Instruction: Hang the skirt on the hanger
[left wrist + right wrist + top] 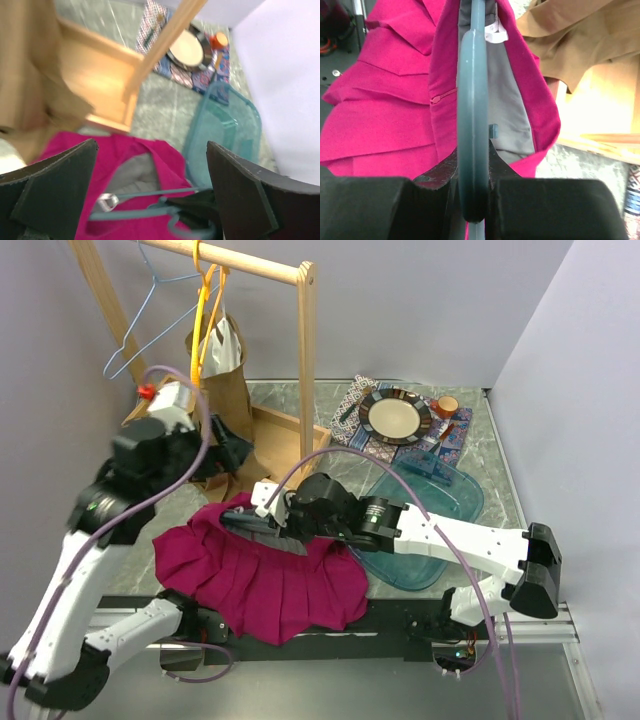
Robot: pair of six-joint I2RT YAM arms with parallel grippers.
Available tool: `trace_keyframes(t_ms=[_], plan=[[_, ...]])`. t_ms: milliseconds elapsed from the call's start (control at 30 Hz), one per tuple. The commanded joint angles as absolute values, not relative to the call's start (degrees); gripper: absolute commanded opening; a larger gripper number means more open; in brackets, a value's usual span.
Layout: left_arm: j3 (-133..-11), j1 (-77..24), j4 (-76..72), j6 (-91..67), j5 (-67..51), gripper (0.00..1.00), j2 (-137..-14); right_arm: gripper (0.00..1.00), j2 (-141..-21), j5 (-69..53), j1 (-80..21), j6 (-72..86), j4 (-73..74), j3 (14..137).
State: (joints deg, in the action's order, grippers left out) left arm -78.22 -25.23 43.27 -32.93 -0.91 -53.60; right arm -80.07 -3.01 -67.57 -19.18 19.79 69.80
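Note:
A magenta pleated skirt [260,580] lies spread on the table near the front edge. A blue-grey plastic hanger [472,125] lies across its waist opening, where grey lining shows. My right gripper [472,165] is shut on the hanger's thick bar, over the skirt [395,115]. In the left wrist view the hanger [150,192] and a white tag [106,201] lie on the skirt [165,165]. My left gripper [151,146] hangs open above the waistband with nothing between its fingers. From above, the left gripper [235,452] is just behind the skirt and the right gripper [290,525] is at the waist.
A wooden clothes rack [305,360] stands at the back left with a brown garment [225,370], an orange hanger [203,320] and a blue wire hanger [150,320]. On the right lie a teal tray [440,510], a plate [397,416] and an orange cup [447,405].

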Motion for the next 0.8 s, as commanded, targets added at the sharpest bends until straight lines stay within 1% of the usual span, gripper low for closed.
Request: trace_keyframes(t_ms=[0, 33, 100, 133, 200, 233, 300, 433, 633, 700, 733, 767], plan=[[-82.6, -25.0, 50.3, -18.8, 3.6, 0.95, -49.8, 0.00, -81.4, -8.6, -65.0, -14.8, 12.9, 71.4], [-82.3, -25.0, 50.5, -15.5, 1.1, 0.95, -47.5, 0.00, -81.6, -9.4, -64.5, -14.3, 12.7, 71.4], [-79.6, -25.0, 49.9, -4.6, -0.4, 0.95, -44.4, 0.00, -81.8, -11.5, -63.0, -13.1, 12.0, 71.6], [-78.5, -25.0, 49.1, -1.7, -0.3, 0.95, -41.2, 0.00, -82.0, -11.9, -62.7, -12.9, 12.0, 71.7], [-74.5, -25.0, 47.3, 8.4, -1.2, 0.99, -37.9, 0.00, -81.9, -13.4, -62.1, -12.3, 11.8, 71.9], [-73.1, -25.0, 46.3, 11.0, -1.1, 0.97, -34.7, 0.00, -81.9, -14.1, -61.4, -12.1, 11.8, 72.0], [-68.6, -25.0, 44.7, 19.3, -1.4, 0.97, -32.0, 0.00, -81.9, -15.1, -61.0, -12.0, 11.9, 72.3], [-62.5, -25.3, 46.0, 26.5, -0.3, 0.97, -28.5, 0.00, -81.7, -17.0, -60.0, -12.0, 11.3, 72.2], [-59.2, -27.0, 53.7, 35.8, -1.8, 0.98, -28.8, 0.00, -80.6, -18.9, -58.9, -12.4, 9.7, 71.2], [-59.1, -27.2, 54.8, 36.5, -3.8, 0.99, -29.0, 0.00, -80.4, -19.6, -58.5, -12.7, 9.8, 71.1], [-58.7, -27.3, 55.5, 36.6, -7.4, 0.99, -29.2, 0.00, -80.2, -19.8, -58.3, -12.7, 9.8, 71.0], [-58.3, -27.3, 55.5, 36.7, -9.5, 0.97, -29.2, 0.00, -80.0, -20.3, -58.2, -12.8, 9.8, 70.9]])
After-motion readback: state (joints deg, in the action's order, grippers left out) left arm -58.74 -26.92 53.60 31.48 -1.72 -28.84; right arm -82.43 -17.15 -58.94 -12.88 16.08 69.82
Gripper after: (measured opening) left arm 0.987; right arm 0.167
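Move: The skirt's open waistband, its left end with the blue hanger's tip inside, is what I want: about 4 cm back, 5 cm left and 23 cm below my left hand. The blue hanger's middle, still in my right fingers, is some 8 cm back, 7 cm right and 14 cm below the left hand. The brown skirt hangs roughly 10 cm ahead and 6 cm left, 18 cm lower. From my right hand, that waistband end lies about 4 cm ahead, 13 cm left and 8 cm down. Fingers already wide and empty, I swing my left hand back and to the left, rising slightly at first, then drop it beside the waistband's left end, ending about 9 cm lower while the wrist rolls its left side up over 50 degrees. My right hand keeps its grip on the blue hanger, easing it some 2 cm forward with a small roll. ##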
